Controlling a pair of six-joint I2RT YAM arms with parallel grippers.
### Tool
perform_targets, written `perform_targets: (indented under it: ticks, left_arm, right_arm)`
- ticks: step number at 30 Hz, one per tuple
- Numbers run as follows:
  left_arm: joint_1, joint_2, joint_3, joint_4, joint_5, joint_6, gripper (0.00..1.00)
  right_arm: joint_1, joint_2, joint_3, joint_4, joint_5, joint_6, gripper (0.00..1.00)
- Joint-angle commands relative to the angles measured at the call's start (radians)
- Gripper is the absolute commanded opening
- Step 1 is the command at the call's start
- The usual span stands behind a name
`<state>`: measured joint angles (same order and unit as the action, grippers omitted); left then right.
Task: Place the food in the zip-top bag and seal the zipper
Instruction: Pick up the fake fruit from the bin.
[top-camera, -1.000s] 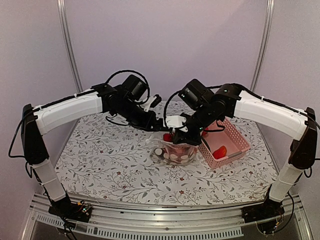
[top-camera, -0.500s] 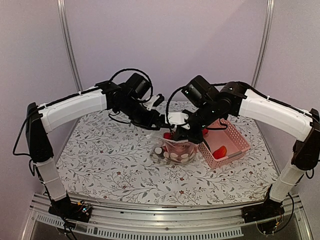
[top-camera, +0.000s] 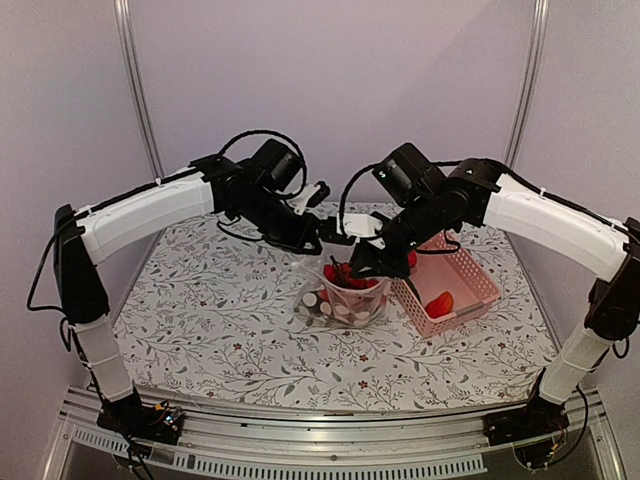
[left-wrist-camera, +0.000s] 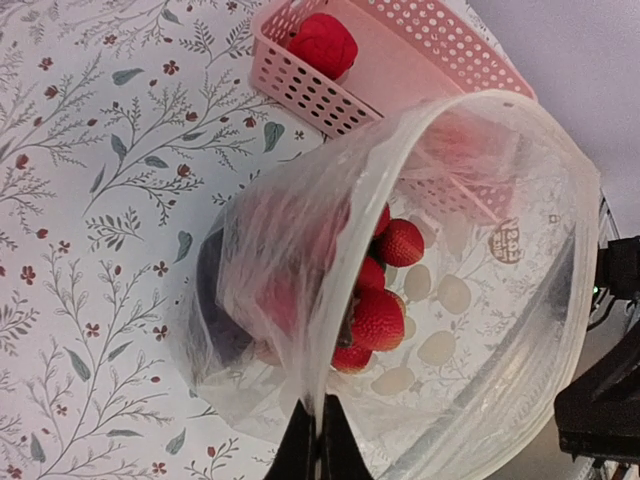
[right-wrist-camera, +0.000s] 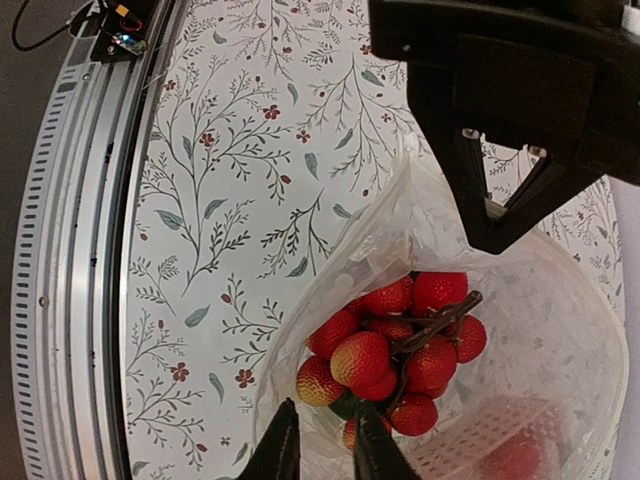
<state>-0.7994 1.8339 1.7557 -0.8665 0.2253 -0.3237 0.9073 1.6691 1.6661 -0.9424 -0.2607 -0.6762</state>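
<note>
The zip-top bag (top-camera: 345, 300) stands on the table with its mouth held open. Inside it lie a cluster of small red food pieces (right-wrist-camera: 400, 340) and a dark purple eggplant (left-wrist-camera: 215, 310). My left gripper (left-wrist-camera: 320, 445) is shut on the bag's rim, at the bag's far left (top-camera: 318, 240). The zipper (left-wrist-camera: 510, 385) runs as a whitish strip along the mouth. My right gripper (right-wrist-camera: 325, 455) is at the near right rim (top-camera: 360, 268); its jaws stand a little apart with the bag's thin wall between them. Two red items lie in the pink basket.
The pink lattice basket (top-camera: 470, 270) stands right beside the bag on its right, and its wall (left-wrist-camera: 310, 90) shows in the left wrist view. The flowered cloth (top-camera: 210, 310) covers the table. A metal rail (top-camera: 330, 455) runs along the near edge.
Both grippers have risen a little, pulling the bag more upright so the red cluster shows at its mouth. The right gripper's jaws have parted slightly.
</note>
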Motion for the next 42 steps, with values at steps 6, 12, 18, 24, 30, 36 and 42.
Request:
perform_targets:
  ticks: [6,12,18,24,30,36,42]
  left_arm:
    - [0.011,0.014,0.011,-0.005,-0.027,0.025,0.0]
    - [0.014,0.018,0.013,-0.005,-0.021,0.025,0.0]
    - [0.019,0.013,-0.001,0.006,-0.022,0.035,0.0]
    - [0.019,0.005,-0.014,0.022,-0.012,0.038,0.0]
    - [0.02,-0.004,-0.034,0.038,-0.009,0.046,0.0]
    - [0.02,-0.009,-0.038,0.04,0.0,0.044,0.0]
    - [0.02,-0.032,-0.049,0.047,-0.012,0.045,0.0]
  right_arm:
    - [-0.033,-0.101,0.053,-0.031,-0.028,0.01,0.44]
    - [-0.181,-0.143,0.036,-0.017,-0.101,0.03,0.48]
    - [-0.37,-0.171,-0.082,0.064,-0.2,0.074,0.49]
    - [-0.507,-0.134,-0.176,0.131,-0.205,0.129,0.49]
    - [-0.555,-0.062,-0.236,0.231,-0.093,0.182,0.63]
    - [-0.569,0.068,-0.191,0.252,-0.045,0.225,0.66]
    - [-0.574,0.223,-0.109,0.252,-0.027,0.259,0.67]
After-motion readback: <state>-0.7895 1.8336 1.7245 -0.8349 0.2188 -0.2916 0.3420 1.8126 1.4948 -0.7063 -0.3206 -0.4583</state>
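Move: The red fruit sits in the far-left end of the bin, about 25 cm ahead of the right hand, 13 cm to its right and 20 cm below. The cucumber lies 18 cm ahead and 12 cm right of that hand, the orange-red pepper 10 cm ahead and 20 cm right, both on the bin floor some 21 cm down. From the left hand, the red fruit is roughly 17 cm ahead, 22 cm right and 17 cm below. Towards the red fruit in the bin goes the right hand: it leaves the open bag's rim, rises about 7 cm, sweeps forward and right, then sinks over the bin, ending some 18 cm farther out, 16 cm to the right and 9 cm lower. Its wrist turns about 40 degrees clockwise and the fingers spread wide, still short of the fruit. The left hand stays put, keeping its pinch on the bag rim. ##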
